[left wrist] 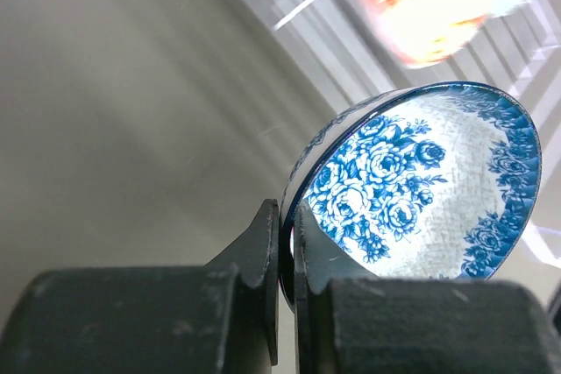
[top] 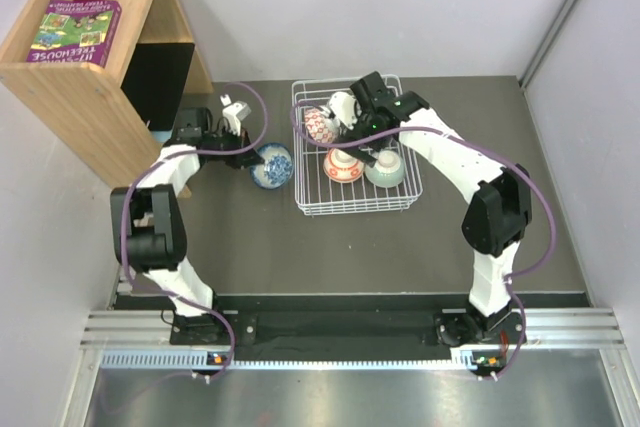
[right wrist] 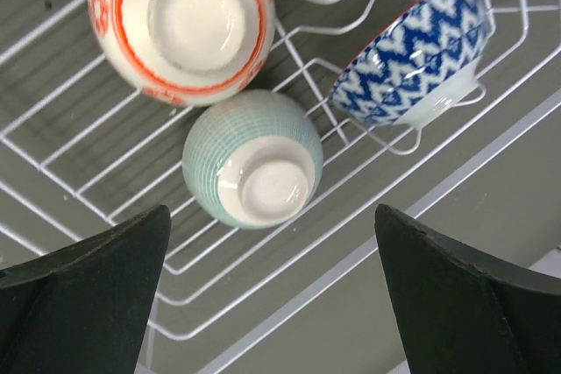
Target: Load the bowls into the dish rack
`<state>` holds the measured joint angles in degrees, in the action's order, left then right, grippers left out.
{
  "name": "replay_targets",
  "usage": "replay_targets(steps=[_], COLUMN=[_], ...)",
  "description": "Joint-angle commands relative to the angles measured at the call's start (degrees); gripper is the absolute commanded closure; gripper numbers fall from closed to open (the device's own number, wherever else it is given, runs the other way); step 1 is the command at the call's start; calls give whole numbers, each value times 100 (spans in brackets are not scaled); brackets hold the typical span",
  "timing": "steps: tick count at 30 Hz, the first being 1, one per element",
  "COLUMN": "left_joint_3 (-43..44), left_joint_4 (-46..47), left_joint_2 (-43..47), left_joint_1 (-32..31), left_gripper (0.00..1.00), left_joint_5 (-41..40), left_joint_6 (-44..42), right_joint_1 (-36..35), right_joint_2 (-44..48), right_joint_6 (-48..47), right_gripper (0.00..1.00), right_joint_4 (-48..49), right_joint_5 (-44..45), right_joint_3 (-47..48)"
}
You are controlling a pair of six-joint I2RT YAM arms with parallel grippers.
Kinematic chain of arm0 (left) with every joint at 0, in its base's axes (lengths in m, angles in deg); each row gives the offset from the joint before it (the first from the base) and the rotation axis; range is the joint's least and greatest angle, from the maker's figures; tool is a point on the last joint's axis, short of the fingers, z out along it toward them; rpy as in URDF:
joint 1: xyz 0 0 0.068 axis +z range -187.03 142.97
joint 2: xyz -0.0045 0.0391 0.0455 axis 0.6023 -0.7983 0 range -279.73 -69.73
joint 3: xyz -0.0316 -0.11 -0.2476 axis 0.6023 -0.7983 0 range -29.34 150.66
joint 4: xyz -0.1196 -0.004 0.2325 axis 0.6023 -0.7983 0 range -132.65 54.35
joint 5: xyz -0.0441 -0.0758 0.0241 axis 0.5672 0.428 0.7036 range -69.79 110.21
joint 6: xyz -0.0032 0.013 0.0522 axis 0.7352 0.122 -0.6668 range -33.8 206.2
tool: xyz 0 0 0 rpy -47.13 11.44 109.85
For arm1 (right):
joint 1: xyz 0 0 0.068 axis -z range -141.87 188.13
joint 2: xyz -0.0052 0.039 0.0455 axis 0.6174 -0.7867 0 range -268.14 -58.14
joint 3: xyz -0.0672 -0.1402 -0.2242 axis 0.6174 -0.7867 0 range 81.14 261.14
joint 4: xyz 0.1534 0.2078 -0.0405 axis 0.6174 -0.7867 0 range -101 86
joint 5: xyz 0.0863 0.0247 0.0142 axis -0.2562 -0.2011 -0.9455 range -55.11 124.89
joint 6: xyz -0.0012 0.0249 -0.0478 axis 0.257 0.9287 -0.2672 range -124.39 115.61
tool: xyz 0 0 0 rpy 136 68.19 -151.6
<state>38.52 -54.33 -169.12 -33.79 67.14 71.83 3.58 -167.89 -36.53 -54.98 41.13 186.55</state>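
In the left wrist view my left gripper point(left wrist: 287, 216) is shut on the rim of a blue-and-white floral bowl point(left wrist: 421, 181), which is tilted on edge. From above, that bowl point(top: 272, 165) sits just left of the white wire dish rack point(top: 310, 202), with the left gripper point(top: 250, 155) at its left side. In the rack a red-and-white patterned bowl point(top: 320, 125) leans at the back left. An orange-red bowl point(top: 343, 164) and a pale green bowl point(top: 385, 169) lie upside down. My right gripper point(top: 365, 127) hovers open above them, holding nothing. Its wrist view shows the green bowl point(right wrist: 254, 159), the orange-red bowl point(right wrist: 180, 19) and a blue zigzag bowl point(right wrist: 412, 50) leaning on the prongs.
A wooden shelf unit point(top: 90, 77) stands at the back left, close behind the left arm, with a purple book point(top: 75, 32) on top. Grey walls bound the dark table at the back and right.
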Motion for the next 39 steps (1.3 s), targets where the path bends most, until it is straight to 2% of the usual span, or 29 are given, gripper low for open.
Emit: replay_targets(steps=[1, 5, 9, 26, 31, 34, 39], left_joint_3=[123, -18, -132, -396, -387, -378, -369], left_joint_4=[-128, 13, 40, 119, 92, 110, 468], left_joint_2=[781, 1036, 1150, 1405, 1484, 1484, 1528], left_joint_1=[-43, -35, -35, -43, -43, -43, -43], left_gripper=[100, 100, 100, 100, 100, 100, 100], left_joint_5=[1036, 1133, 1125, 1107, 1151, 1221, 1379], left_joint_6=[-198, -49, -13, -31, -127, -119, 100], right_joint_1=[80, 132, 150, 185, 150, 159, 229], right_joint_2=[42, -37, -169, -538, -48, 321, 674], right_joint_6=[-398, -433, -556, -671, -539, -329, -91], right_gripper=[0, 0, 0, 0, 0, 0, 0], right_joint_4=[-493, 270, 667, 1609, 1013, 345, -69], right_joint_5=[-81, 1209, 1756, 2742, 2217, 1435, -77], right_joint_3=[-212, -591, -845, -855, -566, -231, 94])
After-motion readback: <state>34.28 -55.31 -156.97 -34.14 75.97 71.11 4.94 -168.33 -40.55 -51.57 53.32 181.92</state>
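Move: The blue floral bowl is already pinched by its rim in the left fingers. The dish rack's middle lies some 22 cm right of that hand, 5 cm farther out and 8 cm below. From the open right hand the floral bowl is about 26 cm left, 2 cm ahead and 8 cm lower. Around 12 cm beneath the right hand, the green bowl is 3 cm ahead, the orange-rimmed bowl 4 cm ahead and 10 cm left, and the zigzag bowl 14 cm ahead and 2 cm left. The blue floral bowl, still pinched by its rim, goes up about 6 cm in a quick lift, then is eased back beside the rack's left side. The empty right hand, fingers kept wide, swings right and down by the green bowl and then forward, its left side dipping some 20 degrees, before it starts back up, left and towards the base. ##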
